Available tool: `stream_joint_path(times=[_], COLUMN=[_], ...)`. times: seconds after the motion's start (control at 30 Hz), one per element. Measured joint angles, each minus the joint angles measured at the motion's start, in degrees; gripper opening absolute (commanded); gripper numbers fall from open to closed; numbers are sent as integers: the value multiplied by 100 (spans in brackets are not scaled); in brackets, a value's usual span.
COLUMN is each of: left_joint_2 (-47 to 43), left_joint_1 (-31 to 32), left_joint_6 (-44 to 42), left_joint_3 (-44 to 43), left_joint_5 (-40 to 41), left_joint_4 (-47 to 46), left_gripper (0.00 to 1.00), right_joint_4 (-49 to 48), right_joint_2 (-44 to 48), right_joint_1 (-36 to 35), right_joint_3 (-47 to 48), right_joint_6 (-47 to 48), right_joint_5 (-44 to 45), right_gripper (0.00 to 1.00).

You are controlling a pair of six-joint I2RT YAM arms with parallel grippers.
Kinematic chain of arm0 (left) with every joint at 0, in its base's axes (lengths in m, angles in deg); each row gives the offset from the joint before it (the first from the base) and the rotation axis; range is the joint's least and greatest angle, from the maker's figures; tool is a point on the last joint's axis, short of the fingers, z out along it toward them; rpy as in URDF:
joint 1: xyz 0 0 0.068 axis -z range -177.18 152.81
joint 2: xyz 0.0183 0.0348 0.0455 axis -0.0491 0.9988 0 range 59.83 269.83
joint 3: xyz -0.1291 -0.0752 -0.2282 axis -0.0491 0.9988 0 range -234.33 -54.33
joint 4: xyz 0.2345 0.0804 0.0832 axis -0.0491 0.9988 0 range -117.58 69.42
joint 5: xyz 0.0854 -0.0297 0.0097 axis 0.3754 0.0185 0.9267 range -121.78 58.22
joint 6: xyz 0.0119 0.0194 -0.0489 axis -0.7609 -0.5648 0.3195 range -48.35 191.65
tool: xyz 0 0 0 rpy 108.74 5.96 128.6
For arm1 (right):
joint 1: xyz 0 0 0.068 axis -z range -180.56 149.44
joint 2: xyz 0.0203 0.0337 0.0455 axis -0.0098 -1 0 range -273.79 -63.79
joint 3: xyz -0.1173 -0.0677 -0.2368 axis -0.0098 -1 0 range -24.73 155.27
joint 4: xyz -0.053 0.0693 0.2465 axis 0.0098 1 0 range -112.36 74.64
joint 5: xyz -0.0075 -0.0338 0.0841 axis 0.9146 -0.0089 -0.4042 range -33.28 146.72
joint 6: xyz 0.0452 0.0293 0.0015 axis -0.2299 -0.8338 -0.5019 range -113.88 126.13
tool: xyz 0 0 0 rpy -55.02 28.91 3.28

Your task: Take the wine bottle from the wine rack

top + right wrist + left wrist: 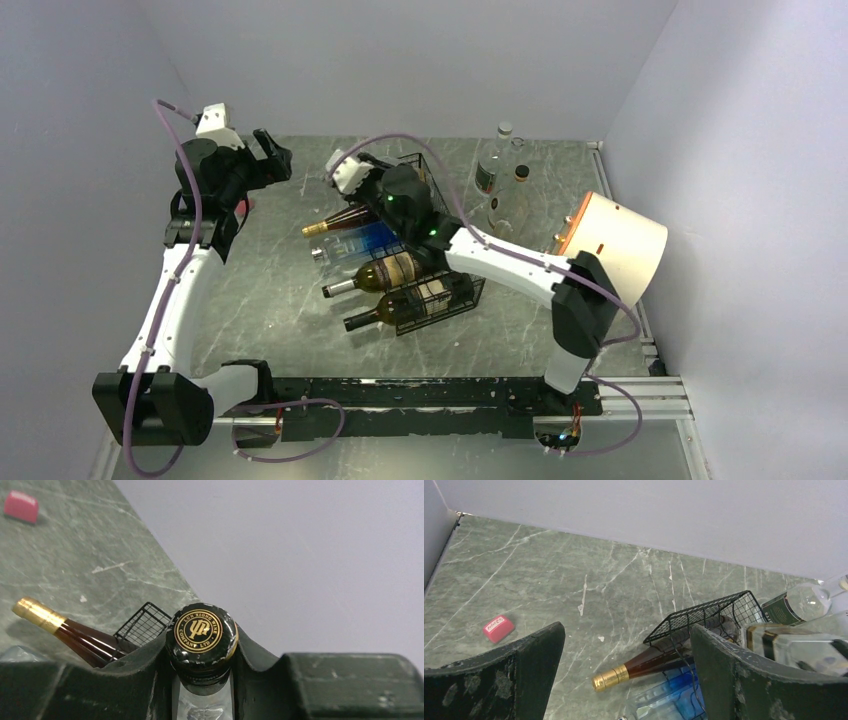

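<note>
The black wire wine rack (447, 296) sits mid-table with several bottles lying in it, necks pointing left. A brown bottle with a gold-foil top (335, 222) and a blue one (352, 245) lie at its far end. My right gripper (352, 172) reaches over the rack's far end and is shut on the neck of a wine bottle with a black cap bearing a gold emblem (202, 630). The glass under the cap looks clear; its body is hidden. My left gripper (270, 155) hangs open left of the rack, nothing between its fingers (719, 660).
Three clear bottles (492, 160) stand at the back right of the table. A white and orange cylinder (612, 242) lies by the right wall. A small pink block (499, 628) rests on the marble at the left. Walls close in on three sides.
</note>
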Motion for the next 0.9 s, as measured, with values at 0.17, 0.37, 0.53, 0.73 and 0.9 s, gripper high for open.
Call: stream_joint_path(times=[0.17, 0.37, 0.53, 0.73, 0.9], left_joint_2=[2, 7, 7, 9, 17], left_joint_1=[-2, -2, -2, -7, -9], left_joint_6=[22, 24, 26, 70, 109], left_joint_3=[0, 0, 0, 0, 0], left_joint_5=[-57, -101, -146, -192, -245], left_joint_4=[-2, -2, -2, -2, -2], left_gripper=[99, 98, 98, 98, 98], right_joint_4=[144, 234, 444, 765, 1198], right_joint_2=[564, 1067, 1596, 2544, 3475], right_joint_1=[188, 251, 238, 240, 247], right_joint_3=[-214, -376, -376, -487, -909], right_joint_6=[-737, -1427, -1871, -2096, -2234], right_joint_5=[-46, 304, 942, 1840, 2385], right_gripper=[0, 0, 0, 0, 0])
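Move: The right hand holds a clear wine bottle by its neck over the rack's far end. The black-capped standing bottle is some 30 cm to its right and about 2 cm farther out, its middle roughly 16 cm lower; the green-label bottle stands 11 cm beyond that one and 3 cm left of it. Below the hand by about 24 cm are the rack, 5 cm back and 8 cm right, and the gold-capped bottle, 3 cm ahead and 4 cm left. From the left hand the black-capped bottle is about 47 cm right, 1 cm ahead and 16 cm lower. Keeping its pinch on the neck just below the black cap, the right hand swings the clear wine bottle about 21 cm to the right and 13 cm up, gathering speed, from over the rack towards the standing bottles, and draws back some 7 cm, mostly late in the sweep. On the way the wrist rolls about 30 degrees, its left side rising, and turns some 25 degrees clockwise so the fingers point more nearly forward, bringing the bottle's body to hang closer to upright. ##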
